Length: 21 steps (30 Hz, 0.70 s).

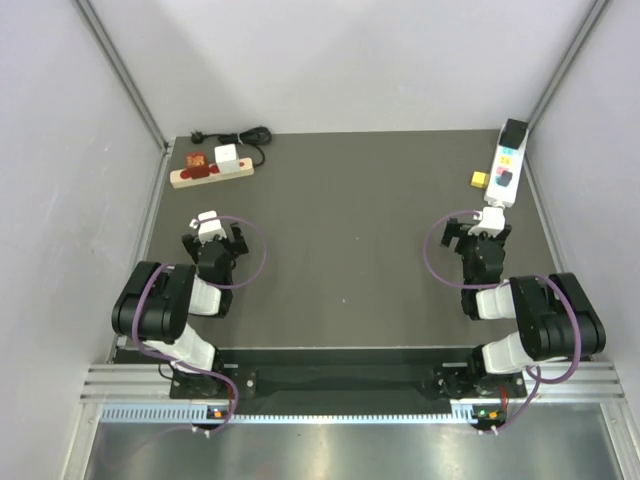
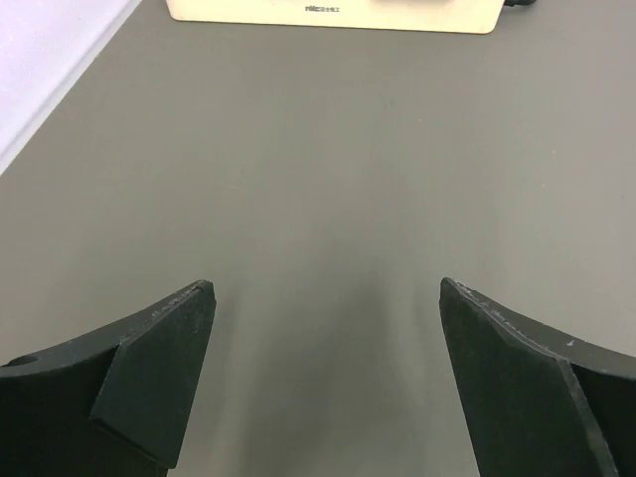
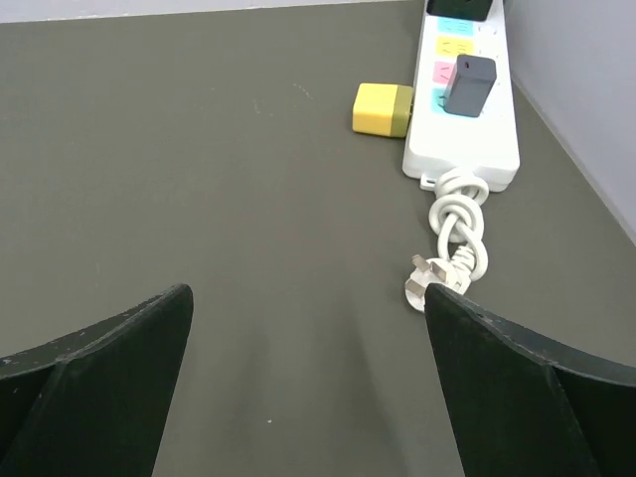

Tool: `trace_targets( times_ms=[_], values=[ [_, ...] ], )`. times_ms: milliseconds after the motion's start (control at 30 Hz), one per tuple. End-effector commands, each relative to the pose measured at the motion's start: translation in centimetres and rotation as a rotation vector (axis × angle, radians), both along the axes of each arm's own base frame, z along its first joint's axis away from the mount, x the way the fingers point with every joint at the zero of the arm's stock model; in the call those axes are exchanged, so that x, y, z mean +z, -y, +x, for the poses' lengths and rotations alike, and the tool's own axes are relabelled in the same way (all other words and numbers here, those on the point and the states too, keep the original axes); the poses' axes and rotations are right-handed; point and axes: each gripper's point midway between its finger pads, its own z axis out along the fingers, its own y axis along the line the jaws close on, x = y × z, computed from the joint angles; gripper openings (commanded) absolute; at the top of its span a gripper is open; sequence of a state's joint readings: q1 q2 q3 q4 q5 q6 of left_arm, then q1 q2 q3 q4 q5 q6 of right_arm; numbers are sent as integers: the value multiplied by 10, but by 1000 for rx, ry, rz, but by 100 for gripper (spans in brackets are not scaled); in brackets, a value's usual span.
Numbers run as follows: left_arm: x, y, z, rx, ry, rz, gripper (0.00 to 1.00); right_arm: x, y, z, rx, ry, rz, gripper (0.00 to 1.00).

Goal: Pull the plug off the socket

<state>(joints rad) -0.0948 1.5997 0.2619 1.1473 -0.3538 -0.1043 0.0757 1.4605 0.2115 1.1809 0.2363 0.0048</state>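
Two power strips lie at the back of the dark table. At the back left, a cream strip [image 1: 212, 175] [image 2: 328, 12] carries a white plug [image 1: 225, 153] and a red plug [image 1: 197, 163]. Along the right wall, a white strip [image 1: 505, 168] [image 3: 467, 139] holds a dark grey plug [image 1: 504, 178] [image 3: 469, 82] and a black plug [image 1: 513, 132] [image 3: 459, 8] at its far end. My left gripper [image 1: 213, 228] [image 2: 326, 288] is open over bare table, short of the cream strip. My right gripper [image 1: 478, 224] [image 3: 308, 293] is open and empty, just short of the white strip.
A yellow block [image 1: 481, 179] [image 3: 383, 109] sits against the white strip's left side. The strip's knotted white cord [image 3: 457, 224] ends in a loose white plug [image 3: 425, 283] beside my right finger. A black cord [image 1: 245, 137] coils behind the cream strip. Walls enclose both sides.
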Motion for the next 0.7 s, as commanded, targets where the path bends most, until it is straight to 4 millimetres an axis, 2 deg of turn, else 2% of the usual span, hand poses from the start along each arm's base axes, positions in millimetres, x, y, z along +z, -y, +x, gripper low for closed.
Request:
trace_targets(
  times_ms=[0, 133, 167, 200, 233, 267, 300, 333, 367, 400, 433, 467, 500, 533, 567, 600, 633, 667],
  values=[
    [22, -4, 9, 15, 71, 26, 99, 25, 6, 8, -21, 76, -38, 100],
    [32, -6, 10, 30, 92, 24, 99, 25, 6, 8, -22, 74, -38, 100],
    [24, -6, 8, 27, 41, 32, 99, 25, 6, 8, -21, 76, -38, 100],
    [40, -6, 13, 32, 65, 29, 99, 25, 6, 8, -21, 76, -37, 100],
    [46, -7, 15, 39, 61, 31, 99, 25, 6, 8, -24, 74, -39, 100],
    [41, -12, 11, 67, 4, 35, 99, 29, 9, 8, -41, 86, -38, 100],
    [58, -14, 20, 87, 25, 32, 99, 29, 7, 6, -53, 77, -41, 100],
    [62, -20, 20, 122, 15, 29, 99, 36, 13, 5, -105, 89, -57, 100],
    [71, -23, 21, 161, 30, -3, 99, 53, 14, 5, -138, 112, -60, 100],
    [78, -34, 21, 246, 17, -7, 99, 35, 5, 5, -133, -10, -91, 100],
    [82, -39, 20, 284, 16, -21, 99, 60, 2, 18, -160, 6, -92, 100],
    [85, -41, 22, 326, 28, -65, 99, 64, -3, 23, -156, -20, -89, 100],
    [89, -45, 24, 369, 2, -78, 99, 51, -13, 23, -139, -112, -98, 100],
    [94, -49, 25, 411, 2, -92, 99, 78, -24, 39, -143, -75, -5, 100],
    [90, -48, 29, 434, -11, -133, 99, 74, -30, 46, -133, -117, 23, 100],
    [99, -47, 35, 443, -20, -150, 99, 58, -39, 44, -101, -221, 34, 100],
    [100, -44, 39, 442, -30, -170, 99, 75, -64, 60, 13, -212, 97, 100],
    [97, -41, 45, 453, -33, -218, 99, 64, -79, 65, 85, -255, 116, 100]
  ],
)
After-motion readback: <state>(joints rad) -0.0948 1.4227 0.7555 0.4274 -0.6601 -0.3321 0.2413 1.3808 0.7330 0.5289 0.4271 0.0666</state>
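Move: The red-brown plug on the wooden strip sits about 25 cm ahead of the left hand, 9 cm left and 3 cm below; the white plug beside it is 27 cm ahead, 1 cm left. The grey plug on the white strip lies some 23 cm ahead of the right hand, 15 cm right and 8 cm below, with the yellow block 23 cm ahead, 9 cm right, and the black plug 40 cm ahead, 21 cm right. The plugs stay untouched as both open, empty grippers lift off from low over the table. The left goes first, up about 11 cm and some 5 cm forward, drifting left and swinging 20 degrees counter-clockwise towards the wooden strip's side wall. The right follows late but fast, up about 10 cm, forward and left, staying nearly level and edging sideways away from the white strip. ##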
